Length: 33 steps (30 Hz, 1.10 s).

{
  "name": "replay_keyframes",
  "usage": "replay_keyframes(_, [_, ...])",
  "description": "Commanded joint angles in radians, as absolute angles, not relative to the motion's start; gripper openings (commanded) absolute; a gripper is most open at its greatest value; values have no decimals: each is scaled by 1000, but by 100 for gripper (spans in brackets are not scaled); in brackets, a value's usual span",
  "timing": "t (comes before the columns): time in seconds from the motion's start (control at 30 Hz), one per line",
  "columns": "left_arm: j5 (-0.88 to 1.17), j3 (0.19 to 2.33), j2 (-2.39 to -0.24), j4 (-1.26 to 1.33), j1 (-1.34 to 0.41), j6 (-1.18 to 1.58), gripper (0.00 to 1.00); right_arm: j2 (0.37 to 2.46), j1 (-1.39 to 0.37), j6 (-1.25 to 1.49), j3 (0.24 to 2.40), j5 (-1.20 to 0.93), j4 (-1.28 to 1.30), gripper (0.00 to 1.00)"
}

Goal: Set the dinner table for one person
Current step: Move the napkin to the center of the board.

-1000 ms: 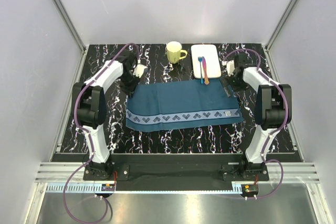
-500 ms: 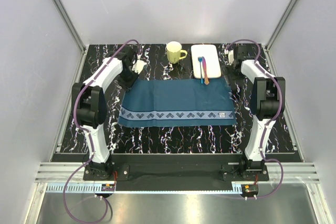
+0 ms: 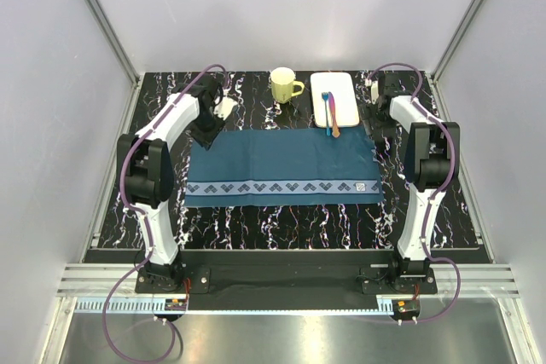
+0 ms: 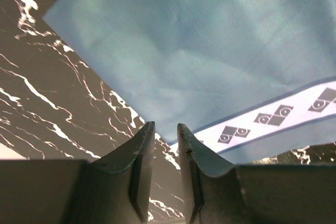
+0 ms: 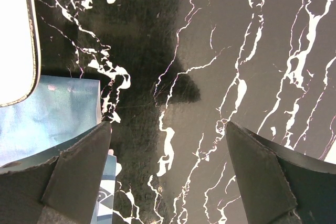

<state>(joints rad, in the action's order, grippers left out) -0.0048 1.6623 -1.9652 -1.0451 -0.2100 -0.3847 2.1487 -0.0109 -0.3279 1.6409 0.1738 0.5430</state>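
The dinner table (image 3: 256,221) is a black top with white veins. A dark blue placemat (image 3: 281,168) with a patterned near border lies flat across its middle. My left gripper (image 3: 205,132) hovers at the placemat's far left corner. In the left wrist view its jaws (image 4: 165,127) stand a narrow gap apart with only table (image 4: 52,103) and placemat (image 4: 199,51) behind them. My right gripper (image 3: 373,124) is by the far right corner, wide open (image 5: 168,129) over bare table (image 5: 210,51), with the placemat's edge (image 5: 52,108) at its left finger.
A yellow mug (image 3: 284,84) stands at the back centre. To its right a white rectangular plate (image 3: 339,91) carries a blue and an orange utensil (image 3: 329,115); the plate's rim (image 5: 13,35) shows in the right wrist view. Grey walls enclose the table.
The skewed placemat has been drawn flat and square, its left edge further left. My left gripper has let go of the cloth corner and parted its jaws. The right gripper moved toward the back.
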Motion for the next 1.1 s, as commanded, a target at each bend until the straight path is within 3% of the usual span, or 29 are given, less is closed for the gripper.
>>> replay_keyframes(0.0, [-41,1672,-1950,-948,-204,-367,26,2122,-6,-307,1683,173,520,96])
replay_keyframes(0.2, [-123,1641,-1977,-756,-204,-310,12,2129,-6,-327,1692,181,520,94])
replay_keyframes(0.27, [-150,1640,-1999,-697,-204,-302,10,2134,-6,-333,1698,179,517,87])
replay_keyframes(0.3, [-156,1644,-2009,-684,-204,-299,5,2140,-6,-334,1700,178,518,81])
replay_keyframes(0.33, [-160,1657,-2031,-675,-204,-295,1,2144,-6,-336,1707,178,515,64])
replay_keyframes(0.43, [-179,1672,-2066,-634,-206,-288,0,2163,-6,-334,1727,175,512,37])
replay_keyframes(0.57, [-187,1669,-2089,-598,-206,-282,0,2186,-6,-322,1759,172,512,31])
replay_keyframes(0.77, [-193,1655,-2109,-551,-206,-278,0,2243,-12,-299,1818,155,508,29])
replay_keyframes(1.07, [-210,1644,-2115,-522,-206,-272,0,2321,-93,-270,1922,126,509,10])
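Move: The napkin's far left corner lies some 11 cm ahead of my left hand and 5 cm to its left, about 7 cm below; the mug stands roughly 24 cm ahead and 27 cm to the right. From my right hand the plate's middle is about 11 cm ahead and 18 cm to the left, slightly lower. The napkin's far right corner is 7 cm left and 2 cm ahead of that hand, the knife 20 cm left and 5 cm ahead. I run my left hand about 10 cm forward over the napkin's left end to beside its far left corner, sinking some 4 cm midway, shutting the part-open fingers and swinging their tips outward. My right hand waits, then closes from wide open to nearly shut, rises slightly and goes about 5 cm forward, dipping and veering left towards the plate's right side. ##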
